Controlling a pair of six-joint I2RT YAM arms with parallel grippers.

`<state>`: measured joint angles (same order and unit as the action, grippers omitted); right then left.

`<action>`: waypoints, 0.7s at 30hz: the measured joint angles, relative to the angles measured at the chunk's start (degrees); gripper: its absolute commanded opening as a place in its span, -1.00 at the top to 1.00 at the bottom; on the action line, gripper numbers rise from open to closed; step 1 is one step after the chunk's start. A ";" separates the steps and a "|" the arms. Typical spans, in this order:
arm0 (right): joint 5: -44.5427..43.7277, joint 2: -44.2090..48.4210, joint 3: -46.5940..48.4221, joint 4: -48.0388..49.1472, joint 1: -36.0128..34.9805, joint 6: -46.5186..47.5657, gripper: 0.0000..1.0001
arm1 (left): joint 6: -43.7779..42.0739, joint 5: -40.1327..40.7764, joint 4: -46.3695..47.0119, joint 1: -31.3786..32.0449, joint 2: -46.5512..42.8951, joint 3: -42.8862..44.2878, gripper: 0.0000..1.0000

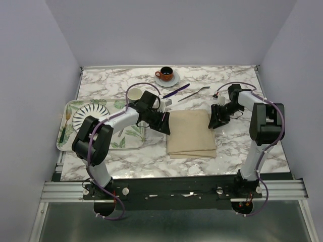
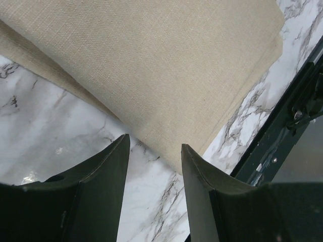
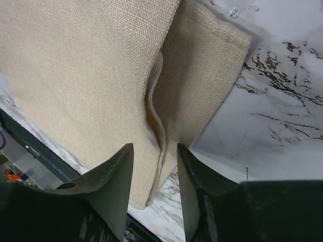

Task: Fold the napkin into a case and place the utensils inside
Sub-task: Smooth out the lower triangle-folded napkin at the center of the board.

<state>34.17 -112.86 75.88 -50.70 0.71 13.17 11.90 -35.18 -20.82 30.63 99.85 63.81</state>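
The beige napkin (image 1: pixel 191 133) lies folded in a rectangle on the marble table. My left gripper (image 1: pixel 166 122) is open at the napkin's left edge. In the left wrist view the gripper (image 2: pixel 155 142) is low over the marble, and a corner of the napkin (image 2: pixel 166 65) lies just ahead of the jaws. My right gripper (image 1: pixel 214 121) is open at the napkin's right edge. In the right wrist view the gripper (image 3: pixel 155 147) straddles the layered edge of the napkin (image 3: pixel 75 65) without pinching it. The purple knife (image 1: pixel 176 91) and the silver fork (image 1: pixel 193 94) lie behind the napkin.
A leaf-printed tray (image 1: pixel 68 118) with a striped plate (image 1: pixel 91 116) sits at the left. A white cup (image 1: pixel 134 94) stands by the left arm. An orange cup on a saucer (image 1: pixel 166 75) stands at the back. The black front rail (image 2: pixel 282 136) shows past the napkin.
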 measured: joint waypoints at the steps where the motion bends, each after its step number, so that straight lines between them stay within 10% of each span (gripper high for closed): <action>1: 0.02 -0.24 0.11 0.20 -0.04 -0.11 0.12 | 0.07 0.00 0.00 -0.28 0.00 0.00 -0.11; 14: -0.02 -1.57 1.03 0.46 -1.11 -0.81 0.16 | 0.70 0.00 0.61 -4.35 -0.57 -0.11 -0.11; 21: -0.22 -2.91 2.80 -0.42 -1.68 -1.51 0.99 | 1.44 0.00 1.44 -7.61 -2.45 -0.13 -0.10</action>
<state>33.95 -115.77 78.67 -51.11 -0.97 11.66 13.34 -35.18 -19.38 23.03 97.41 63.68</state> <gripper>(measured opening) 0.186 0.552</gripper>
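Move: The napkin's loose upper right edge stands nearly between the right fingers, about 1 cm ahead, 1 cm left and 1 cm below the hand; the middle of the napkin is some 12 cm left of the right hand and 4 cm back. The fork lies roughly 18 cm ahead of that hand and 9 cm left. From the left hand, that same edge is about 23 cm right, 5 cm ahead and 5 cm lower. The napkin's upper right edge is pinched by the right hand, which eases only about 1 cm left and forward, sinking slightly, before its half-open fingers close on the thin lip of cloth. Meanwhile the left hand, empty and still half open, draws away from the napkin's left edge, some 5 cm forward and left, rising towards the end and turning slightly counter-clockwise. ##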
